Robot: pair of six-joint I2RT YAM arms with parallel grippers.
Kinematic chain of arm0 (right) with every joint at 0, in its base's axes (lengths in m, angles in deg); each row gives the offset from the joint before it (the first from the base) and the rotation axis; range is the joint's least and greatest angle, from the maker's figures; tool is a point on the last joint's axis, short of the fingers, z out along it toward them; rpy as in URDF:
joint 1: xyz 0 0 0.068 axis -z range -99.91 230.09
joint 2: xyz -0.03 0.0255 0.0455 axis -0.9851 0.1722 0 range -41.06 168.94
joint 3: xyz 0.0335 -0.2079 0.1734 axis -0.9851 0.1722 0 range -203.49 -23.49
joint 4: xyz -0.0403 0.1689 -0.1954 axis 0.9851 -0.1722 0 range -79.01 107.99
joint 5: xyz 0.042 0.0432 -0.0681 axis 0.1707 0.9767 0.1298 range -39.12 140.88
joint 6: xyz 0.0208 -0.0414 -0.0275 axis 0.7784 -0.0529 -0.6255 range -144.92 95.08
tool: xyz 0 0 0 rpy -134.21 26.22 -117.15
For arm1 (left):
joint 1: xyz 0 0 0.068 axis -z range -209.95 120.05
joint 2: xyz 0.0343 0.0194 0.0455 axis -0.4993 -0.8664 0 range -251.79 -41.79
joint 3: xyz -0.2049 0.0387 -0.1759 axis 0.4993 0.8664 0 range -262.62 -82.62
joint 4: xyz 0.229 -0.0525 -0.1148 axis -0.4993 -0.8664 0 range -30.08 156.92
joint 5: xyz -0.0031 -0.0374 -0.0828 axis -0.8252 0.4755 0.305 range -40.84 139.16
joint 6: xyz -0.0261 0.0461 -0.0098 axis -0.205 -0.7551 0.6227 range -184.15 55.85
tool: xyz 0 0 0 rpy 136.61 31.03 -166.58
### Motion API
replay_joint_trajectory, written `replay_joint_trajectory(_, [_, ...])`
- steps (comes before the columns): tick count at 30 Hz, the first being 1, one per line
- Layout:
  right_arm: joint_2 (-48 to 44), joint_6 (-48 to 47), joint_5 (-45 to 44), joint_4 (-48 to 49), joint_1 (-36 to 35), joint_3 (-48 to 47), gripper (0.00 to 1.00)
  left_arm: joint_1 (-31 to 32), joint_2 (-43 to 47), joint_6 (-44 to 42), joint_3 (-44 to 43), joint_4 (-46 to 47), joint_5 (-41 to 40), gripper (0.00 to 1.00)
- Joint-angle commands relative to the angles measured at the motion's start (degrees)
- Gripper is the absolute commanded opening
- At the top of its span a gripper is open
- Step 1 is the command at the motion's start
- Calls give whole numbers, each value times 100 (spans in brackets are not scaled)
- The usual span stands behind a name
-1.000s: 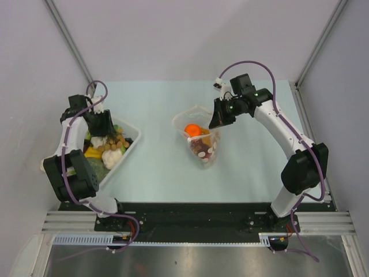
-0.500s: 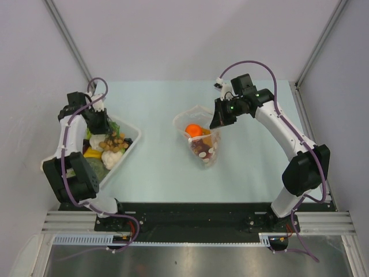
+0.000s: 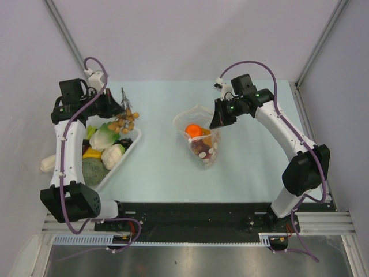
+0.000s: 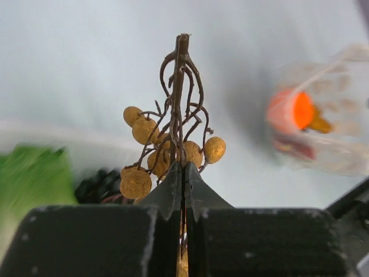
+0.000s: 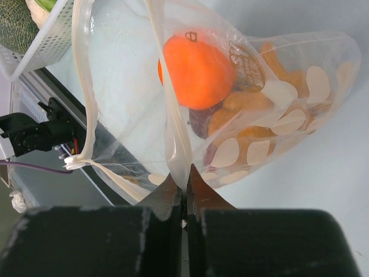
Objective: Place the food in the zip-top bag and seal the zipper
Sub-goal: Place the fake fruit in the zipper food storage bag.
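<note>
My left gripper (image 3: pixel 120 111) is shut on the brown stem of a bunch of tan toy berries (image 3: pixel 128 117), held in the air over the tray's far right corner; it also shows in the left wrist view (image 4: pixel 167 151) with the gripper (image 4: pixel 184 168) clamped on the stem. The clear dotted zip-top bag (image 3: pixel 202 138) lies mid-table, mouth open, with an orange fruit (image 3: pixel 192 130) and dark and tan pieces inside. My right gripper (image 3: pixel 218 122) is shut on the bag's whitish zipper strip (image 5: pixel 170 115), holding the mouth up; in the right wrist view the gripper (image 5: pixel 184 180) pinches it.
A white plastic tray (image 3: pixel 128 151) at the left holds a green-and-white vegetable (image 3: pixel 105 137), a yellow piece (image 3: pixel 92 153), a white piece (image 3: pixel 113 156) and a dark green one (image 3: pixel 92 171). A pale piece (image 3: pixel 46 164) lies left of the tray. Grey walls stand close on both sides.
My left gripper has lifted the tan berry bunch out of the tray and moved it up and to the right. The right arm and bag have not moved.
</note>
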Motion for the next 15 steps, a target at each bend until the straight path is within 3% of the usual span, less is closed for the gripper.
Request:
replay_joint_trajectory(1, [-133, -67, 180, 16, 39, -11, 0, 984, 416, 1156, 61, 1700, 1049, 0])
replay_joint_trajectory(9, [-141, -50, 198, 25, 66, -11, 0, 3305, 127, 2317, 124, 3585, 672, 0])
replay_joint_trajectory(15, [-229, -24, 145, 42, 57, -2, 0, 4142, -549, 2617, -96, 4245, 426, 0])
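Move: The zip-top bag's open mouth is about 27 cm to the right of the left hand, roughly level with it fore and aft and 8 cm lower; the orange inside lies some 28 cm right, 2 cm farther out and 16 cm down. Beneath this hand, about 19 cm down and 2 cm right, are the dark grapes. From the right hand, the mouth is some 8 cm left, 2 cm farther out and 3 cm lower. The bunch of brown grapes, still pinched by its stem, is carried by the left hand quickly some 26 cm to the right, rising about 9 cm on the way and drawing back a little later on, towards the open bag; the wrist swings about 35 degrees clockwise and the fingertips come up somewhat. The right hand stays put, keeping its pinch on the bag's rim. ##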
